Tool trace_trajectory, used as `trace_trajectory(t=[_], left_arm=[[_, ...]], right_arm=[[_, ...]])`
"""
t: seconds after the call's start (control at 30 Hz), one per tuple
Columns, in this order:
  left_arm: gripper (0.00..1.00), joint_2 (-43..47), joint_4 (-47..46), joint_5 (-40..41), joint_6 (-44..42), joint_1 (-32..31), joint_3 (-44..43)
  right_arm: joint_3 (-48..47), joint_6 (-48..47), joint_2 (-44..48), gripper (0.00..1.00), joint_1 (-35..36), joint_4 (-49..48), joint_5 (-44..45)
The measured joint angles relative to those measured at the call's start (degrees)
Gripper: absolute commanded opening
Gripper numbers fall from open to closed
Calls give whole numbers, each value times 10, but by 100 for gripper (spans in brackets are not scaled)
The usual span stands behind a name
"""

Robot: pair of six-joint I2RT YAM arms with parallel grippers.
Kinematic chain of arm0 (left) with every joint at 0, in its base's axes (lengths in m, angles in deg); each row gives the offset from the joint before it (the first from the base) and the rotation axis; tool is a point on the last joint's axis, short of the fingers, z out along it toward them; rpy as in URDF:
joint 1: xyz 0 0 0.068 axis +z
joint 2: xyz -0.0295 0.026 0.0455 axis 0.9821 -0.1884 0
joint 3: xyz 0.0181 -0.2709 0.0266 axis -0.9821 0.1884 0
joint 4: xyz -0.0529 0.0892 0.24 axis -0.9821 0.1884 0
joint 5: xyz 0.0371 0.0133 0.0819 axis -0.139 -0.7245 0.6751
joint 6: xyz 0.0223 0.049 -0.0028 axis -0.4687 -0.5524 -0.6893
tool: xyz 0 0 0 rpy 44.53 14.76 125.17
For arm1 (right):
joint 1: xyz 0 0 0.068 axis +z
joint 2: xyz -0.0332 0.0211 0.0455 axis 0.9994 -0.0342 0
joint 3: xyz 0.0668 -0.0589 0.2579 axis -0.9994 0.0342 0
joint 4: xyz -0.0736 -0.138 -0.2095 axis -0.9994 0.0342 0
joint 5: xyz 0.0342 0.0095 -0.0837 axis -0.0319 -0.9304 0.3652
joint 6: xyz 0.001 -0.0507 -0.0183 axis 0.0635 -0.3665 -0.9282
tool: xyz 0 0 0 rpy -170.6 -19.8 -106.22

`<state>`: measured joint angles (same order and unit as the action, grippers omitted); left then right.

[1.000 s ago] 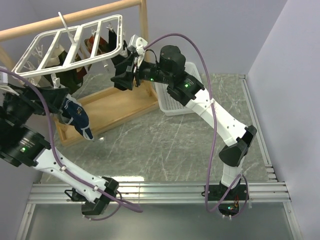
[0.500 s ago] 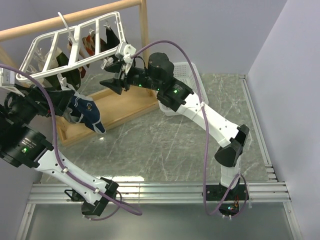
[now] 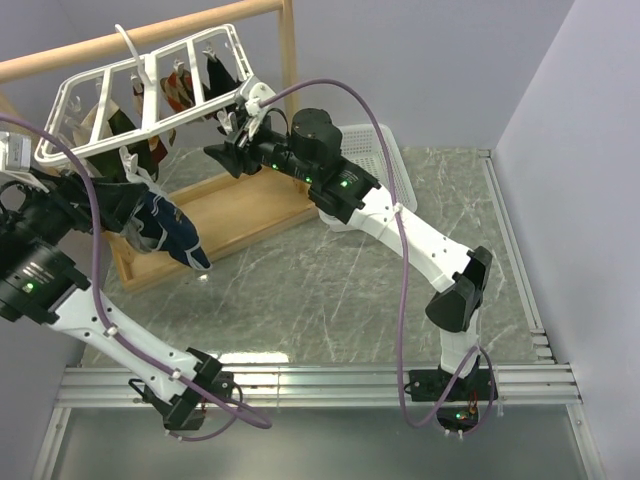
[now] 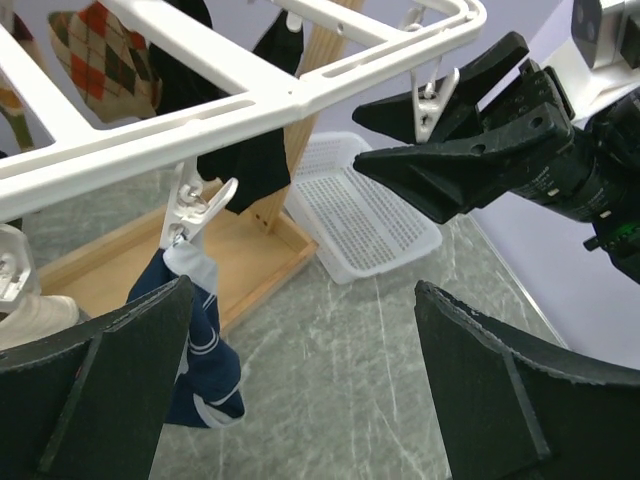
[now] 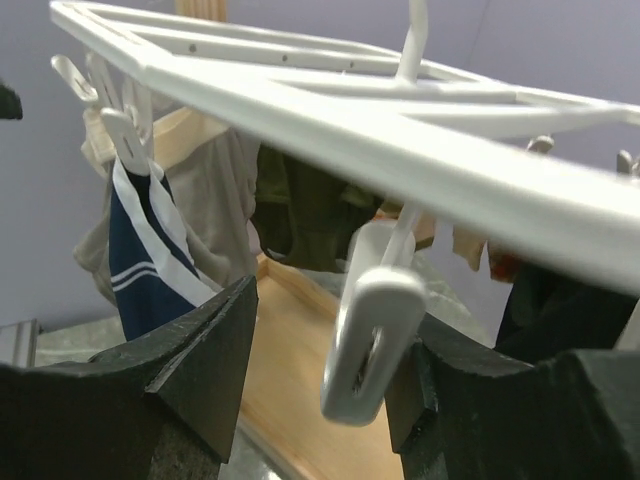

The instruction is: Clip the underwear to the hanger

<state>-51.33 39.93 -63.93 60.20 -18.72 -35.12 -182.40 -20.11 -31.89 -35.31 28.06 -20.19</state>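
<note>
The navy underwear (image 3: 165, 235) with white trim hangs by its waistband from a white clip (image 4: 195, 205) on the hanger (image 3: 150, 85), a white grid rack. In the left wrist view the underwear (image 4: 200, 340) dangles just beside my left finger. My left gripper (image 4: 305, 300) is wide open and empty; it sits at the hanger's left end (image 3: 118, 212). My right gripper (image 3: 225, 158) is open at the hanger's near right corner. Another hanging clip (image 5: 370, 350) sits between its jaws, close to the right finger. The underwear also shows in the right wrist view (image 5: 140, 250).
The hanger hangs from a wooden rail stand with a wooden base tray (image 3: 235, 215). Black garments (image 4: 250, 165), an argyle sock (image 4: 105, 60) and beige cloth (image 5: 215, 190) hang from other clips. A white mesh basket (image 3: 375, 160) stands behind the right arm.
My left gripper, which carried the underwear earlier, now stands open with the underwear hanging from the clip. My right gripper slid left along the hanger's front edge; the hanger swung slightly.
</note>
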Motion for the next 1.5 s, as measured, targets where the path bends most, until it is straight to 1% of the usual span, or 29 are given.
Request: trace_trajectory(t=[0.13, 0.23, 0.33, 0.43, 0.47, 0.5, 0.53, 0.57, 0.6, 0.63, 0.67, 0.77, 0.87, 1.0, 1.17, 1.27, 1.37, 1.47, 1.5], left_arm=[[96, -40, 97, 0, -99, -20, -43], [94, -65, 145, 0, -156, -35, -66], [91, -90, 171, 0, -181, -48, -84], [89, -113, 168, 0, -175, -78, -101], [88, -115, 147, 2, -152, -96, -99], [89, -109, 86, 6, -97, -118, -77], [90, -87, -17, 18, -27, -141, -24], [90, -59, -127, 27, 57, -159, 42], [90, -36, -217, 35, 125, -172, 92], [87, -15, -298, 47, 193, -187, 135], [85, -6, -337, 58, 235, -203, 148], [85, -16, -400, 94, 269, -269, 106], [82, 7, -481, 122, 298, -300, 111], [81, 43, -522, 140, 304, -310, 114], [77, 80, -511, 148, 258, -318, 116], [77, 103, -502, 179, 217, -338, 169], [76, 117, -483, 229, 168, -388, 234], [75, 101, -464, 304, 108, -469, 256], [74, 98, -464, 336, 84, -506, 265]], right_arm=[[28, 3, 12, 55, 0, 1, 4], [42, 3, 17, 51, -2, 1, 9], [46, 5, 18, 50, -3, -4, 14], [47, 9, 18, 50, -5, -13, 16], [47, 11, 18, 50, -6, -17, 17], [47, 13, 18, 51, -7, -20, 17], [47, 14, 18, 51, -7, -23, 17], [47, 15, 18, 51, -8, -24, 17], [49, 16, 19, 52, -9, -24, 17], [52, 16, 22, 52, -10, -24, 17], [59, 16, 26, 52, -11, -24, 16], [90, 10, 49, 52, -14, -21, 11], [126, 3, 78, 52, -19, -13, 2], [150, -5, 108, 52, -24, 0, -8], [160, -3, 136, 53, -43, 16, -21], [160, 4, 146, 54, -65, 25, -38], [159, 14, 153, 54, -83, 36, -57], [158, 24, 153, 54, -96, 43, -75], [158, 28, 153, 55, -99, 46, -78]])
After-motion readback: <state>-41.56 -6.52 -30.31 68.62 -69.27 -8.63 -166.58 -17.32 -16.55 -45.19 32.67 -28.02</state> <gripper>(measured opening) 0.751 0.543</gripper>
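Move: The clipped underwear hangs about 8 cm ahead of the left gripper, roughly in line with it sideways and some 9 cm lower. Its holding clip is about 9 cm ahead and 1 cm left, near the gripper's height; the hanger's corner clip is some 13 cm ahead and 14 cm right. That corner clip sits about 1 cm ahead of the right gripper's point and 2 cm above it, between its fingers; from this gripper the underwear is about 16 cm left, 5 cm back and 8 cm lower. Pull the right gripper about 10 cm to the right, off the corner clip, fingers kept half open. Swing the empty left gripper about 10 cm right towards the hanger's corner: ease out first, then arc back and up while going right, then forward and down to near its starting height. Turn it clockwise and tip its fingers up some 20 degrees, narrowing them a little but leaving them wide open. ##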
